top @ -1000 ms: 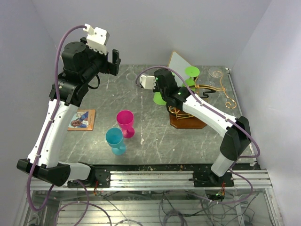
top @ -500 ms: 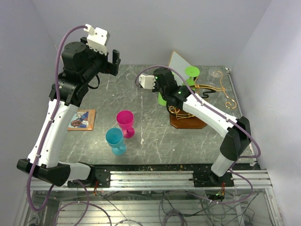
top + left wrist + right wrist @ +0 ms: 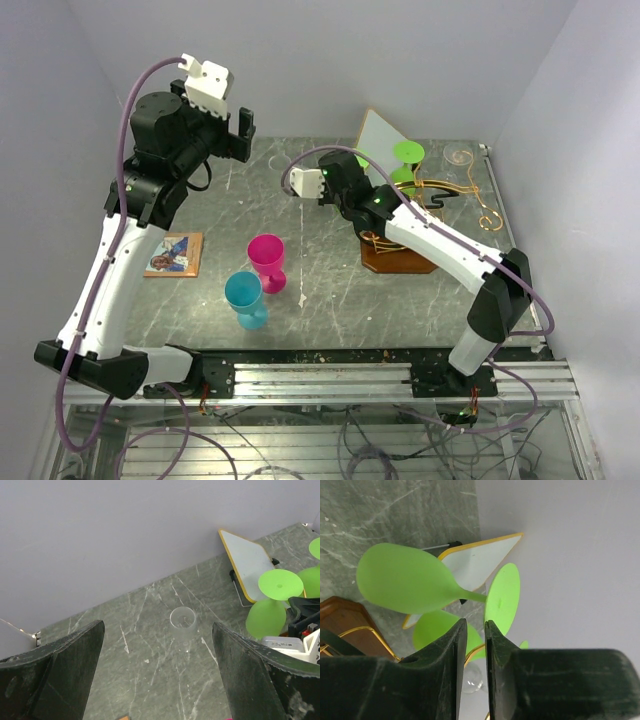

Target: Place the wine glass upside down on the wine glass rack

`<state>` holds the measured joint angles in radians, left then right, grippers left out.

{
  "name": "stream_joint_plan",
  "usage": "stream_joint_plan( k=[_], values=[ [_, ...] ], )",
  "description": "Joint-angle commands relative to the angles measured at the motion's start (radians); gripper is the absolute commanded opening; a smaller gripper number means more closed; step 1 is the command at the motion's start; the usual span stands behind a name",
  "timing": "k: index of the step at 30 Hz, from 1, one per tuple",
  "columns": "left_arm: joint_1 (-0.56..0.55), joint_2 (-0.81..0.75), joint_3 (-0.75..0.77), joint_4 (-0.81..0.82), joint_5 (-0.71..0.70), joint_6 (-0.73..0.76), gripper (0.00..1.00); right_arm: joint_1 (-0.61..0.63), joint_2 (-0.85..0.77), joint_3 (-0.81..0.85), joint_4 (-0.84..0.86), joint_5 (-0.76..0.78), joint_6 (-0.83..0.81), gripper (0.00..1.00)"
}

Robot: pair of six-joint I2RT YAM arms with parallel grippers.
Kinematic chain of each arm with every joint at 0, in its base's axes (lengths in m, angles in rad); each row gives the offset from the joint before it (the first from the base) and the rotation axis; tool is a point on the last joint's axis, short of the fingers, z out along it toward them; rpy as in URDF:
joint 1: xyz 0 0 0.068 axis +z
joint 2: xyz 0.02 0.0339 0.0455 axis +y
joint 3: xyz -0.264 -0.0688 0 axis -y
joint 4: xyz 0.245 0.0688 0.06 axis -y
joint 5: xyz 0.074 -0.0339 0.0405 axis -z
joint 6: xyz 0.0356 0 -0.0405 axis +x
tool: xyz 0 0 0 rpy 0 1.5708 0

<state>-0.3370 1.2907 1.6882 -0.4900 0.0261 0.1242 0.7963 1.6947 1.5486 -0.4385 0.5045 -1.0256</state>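
Observation:
A green wine glass (image 3: 405, 585) hangs upside down on the gold wire wine glass rack (image 3: 445, 190), its foot (image 3: 407, 152) on top. A second green glass (image 3: 440, 630) hangs behind it. My right gripper (image 3: 475, 623) sits just short of the first glass's stem. Its jaws are slightly open, with nothing between them and no contact with the glass. In the top view the right gripper (image 3: 348, 175) is left of the rack. My left gripper (image 3: 240, 130) is raised over the back left of the table. It is wide open (image 3: 158, 627) and empty.
A pink glass (image 3: 266, 258) and a teal glass (image 3: 245, 295) stand upright on the table's near left, beside a picture card (image 3: 173, 254). A clear glass (image 3: 182, 620) stands near the back wall. A white gold-edged panel (image 3: 380, 135) leans behind the rack's wooden base (image 3: 400, 258).
The right gripper's jaws have parted and let go of the green glass. The arm has drawn back to the left, and the glass stays on the rack. The left arm has not moved.

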Motion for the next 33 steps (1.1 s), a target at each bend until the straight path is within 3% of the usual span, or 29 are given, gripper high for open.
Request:
stream_joint_plan(
  k=[1, 6, 8, 11, 22, 33],
  values=[
    [0.007, -0.009, -0.026, 0.061, -0.035, 0.013, 0.99, 0.009, -0.024, 0.039, -0.034, -0.022, 0.04, 0.24],
    [0.007, 0.007, -0.07, 0.1, -0.08, 0.014, 0.99, 0.012, -0.071, 0.081, -0.1, -0.124, 0.11, 0.38],
    [0.009, 0.027, -0.085, 0.115, -0.096, 0.012, 0.99, 0.014, -0.1, 0.096, -0.134, -0.198, 0.144, 0.54],
    [0.01, 0.075, -0.091, 0.125, -0.106, -0.005, 0.99, 0.018, -0.147, 0.118, -0.181, -0.314, 0.196, 0.64],
    [0.013, 0.27, -0.024, 0.074, -0.084, -0.021, 1.0, -0.025, -0.306, 0.142, -0.239, -0.596, 0.348, 0.69],
    [0.012, 0.249, -0.073, -0.21, 0.158, 0.135, 0.97, -0.168, -0.379, 0.127, -0.248, -0.693, 0.424, 0.69]
  ],
)
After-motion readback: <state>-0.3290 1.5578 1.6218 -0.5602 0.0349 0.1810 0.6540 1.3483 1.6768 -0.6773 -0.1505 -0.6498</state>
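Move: The right fingers, already slackened, sit at the foot of the green wine glass hung upside down; its middle is about 3 cm ahead, 1 cm left and 7 cm below. The rack's middle is some 6 cm back, 12 cm right and 12 cm lower, the second green glass about 3 cm ahead and 10 cm right. For the left hand, the clear glass stands roughly 14 cm ahead, 8 cm right and 32 cm below; the pink glass is about 14 cm back and 7 cm right. The right fingers open wide and come free of the hung green glass's foot; the hand then climbs about 12 cm and draws back some 9 cm, rolling nearly 40 degrees with its left side rising, and drifts right at the end. Meanwhile the open left hand sinks about 15 cm towards the clear glass, reaching forward before easing slightly back, its fingers tipping down some 20 degrees. ##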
